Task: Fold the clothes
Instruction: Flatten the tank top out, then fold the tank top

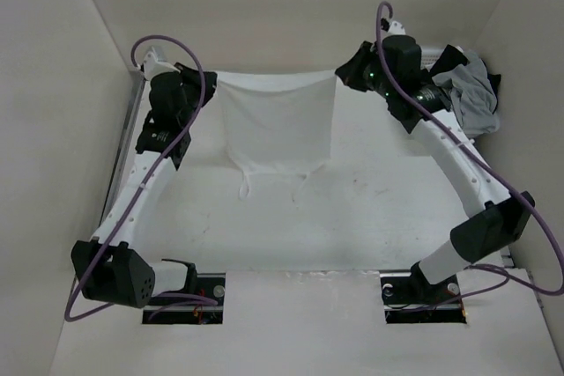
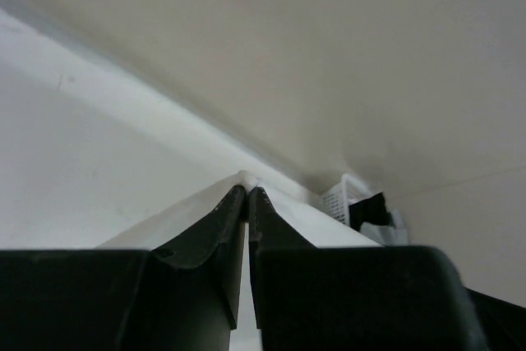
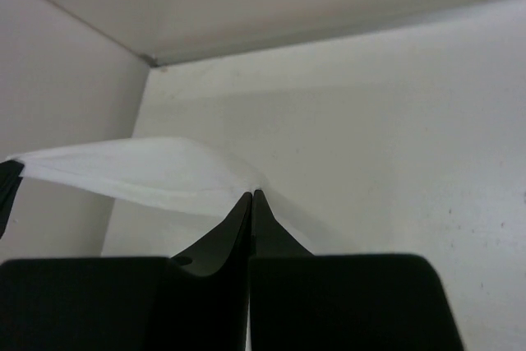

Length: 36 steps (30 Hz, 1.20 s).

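Note:
The clothes (image 1: 278,125), one plain white garment, hang stretched between my two grippers over the far half of the table. The lower hem and thin straps rest on the table. My left gripper (image 1: 210,78) is shut on the top left corner. In the left wrist view a tuft of white fabric (image 2: 246,177) pokes out between the tips of the left gripper (image 2: 247,190). My right gripper (image 1: 340,77) is shut on the top right corner. In the right wrist view the garment (image 3: 148,170) spreads leftward from the pinched tips of the right gripper (image 3: 252,194).
A heap of grey and black garments (image 1: 471,94) lies at the back right, beside the right arm. A white basket (image 2: 345,199) shows there in the left wrist view. Pale walls (image 1: 53,129) close in the table on the left, back and right.

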Motion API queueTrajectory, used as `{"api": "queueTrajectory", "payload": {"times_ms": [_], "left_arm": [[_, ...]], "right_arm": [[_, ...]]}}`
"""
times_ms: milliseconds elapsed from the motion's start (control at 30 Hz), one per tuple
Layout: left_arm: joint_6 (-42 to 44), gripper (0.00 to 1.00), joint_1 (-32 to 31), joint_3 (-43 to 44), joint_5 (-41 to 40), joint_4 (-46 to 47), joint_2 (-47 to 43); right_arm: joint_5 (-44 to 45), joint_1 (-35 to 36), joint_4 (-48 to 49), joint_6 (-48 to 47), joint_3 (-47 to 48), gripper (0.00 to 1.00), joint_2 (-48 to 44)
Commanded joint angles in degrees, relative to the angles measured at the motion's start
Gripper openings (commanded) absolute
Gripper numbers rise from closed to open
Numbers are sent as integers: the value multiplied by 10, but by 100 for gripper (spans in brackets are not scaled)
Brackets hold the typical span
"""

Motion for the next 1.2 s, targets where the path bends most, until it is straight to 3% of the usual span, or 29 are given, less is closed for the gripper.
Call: {"api": "queueTrajectory", "payload": {"times_ms": [0,133,233,433,633,767,1000,1167], "left_arm": [[-4,3,6,72,32,77,-16],[-2,3,5,43,31,85,-32],[-5,3,3,-18,29,94,-56],[-2,3,-8,-245,30,112,-167],[-5,3,0,-442,47,43,-304],[-16,4,4,-505,84,-33,-380],[-68,3,-26,-515,107,-223,-546],[-60,3,-18,-460,68,-212,-517]], "right_arm": [[-27,-5,29,-2,68,0,-28],[-24,-4,40,1,15,0,-67],[-17,-1,72,7,-90,0,-116],[1,37,142,31,-346,0,-220],[17,91,209,91,-586,0,-265],[27,142,226,141,-688,0,-299],[74,273,153,237,-753,0,-415],[83,258,128,197,-690,1,-416]]}}
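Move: The left gripper pinches one hem corner of the hanging tank top and the right gripper the other, both about 34 cm above the table. The bare table where it is to be spread centres some 13 cm back, 14 cm right and 34 cm below the left hand, and 13 cm back, 13 cm left and 34 cm below the right. The tank top's middle hangs about 8 cm back, 14 cm right and 12 cm down from the left hand; the basket stands some 28 cm right, 4 cm ahead and 30 cm below the right. Keep both hem corners pinched and flick both grippers up about 7 cm, then sweep them down and back towards the robot over the table, ending roughly 21 cm back and 22 cm lower on the left, 27 cm back and 27 cm lower on the right. Tip the fingers down some 20 degrees on the way, and ease up slightly at the end. ##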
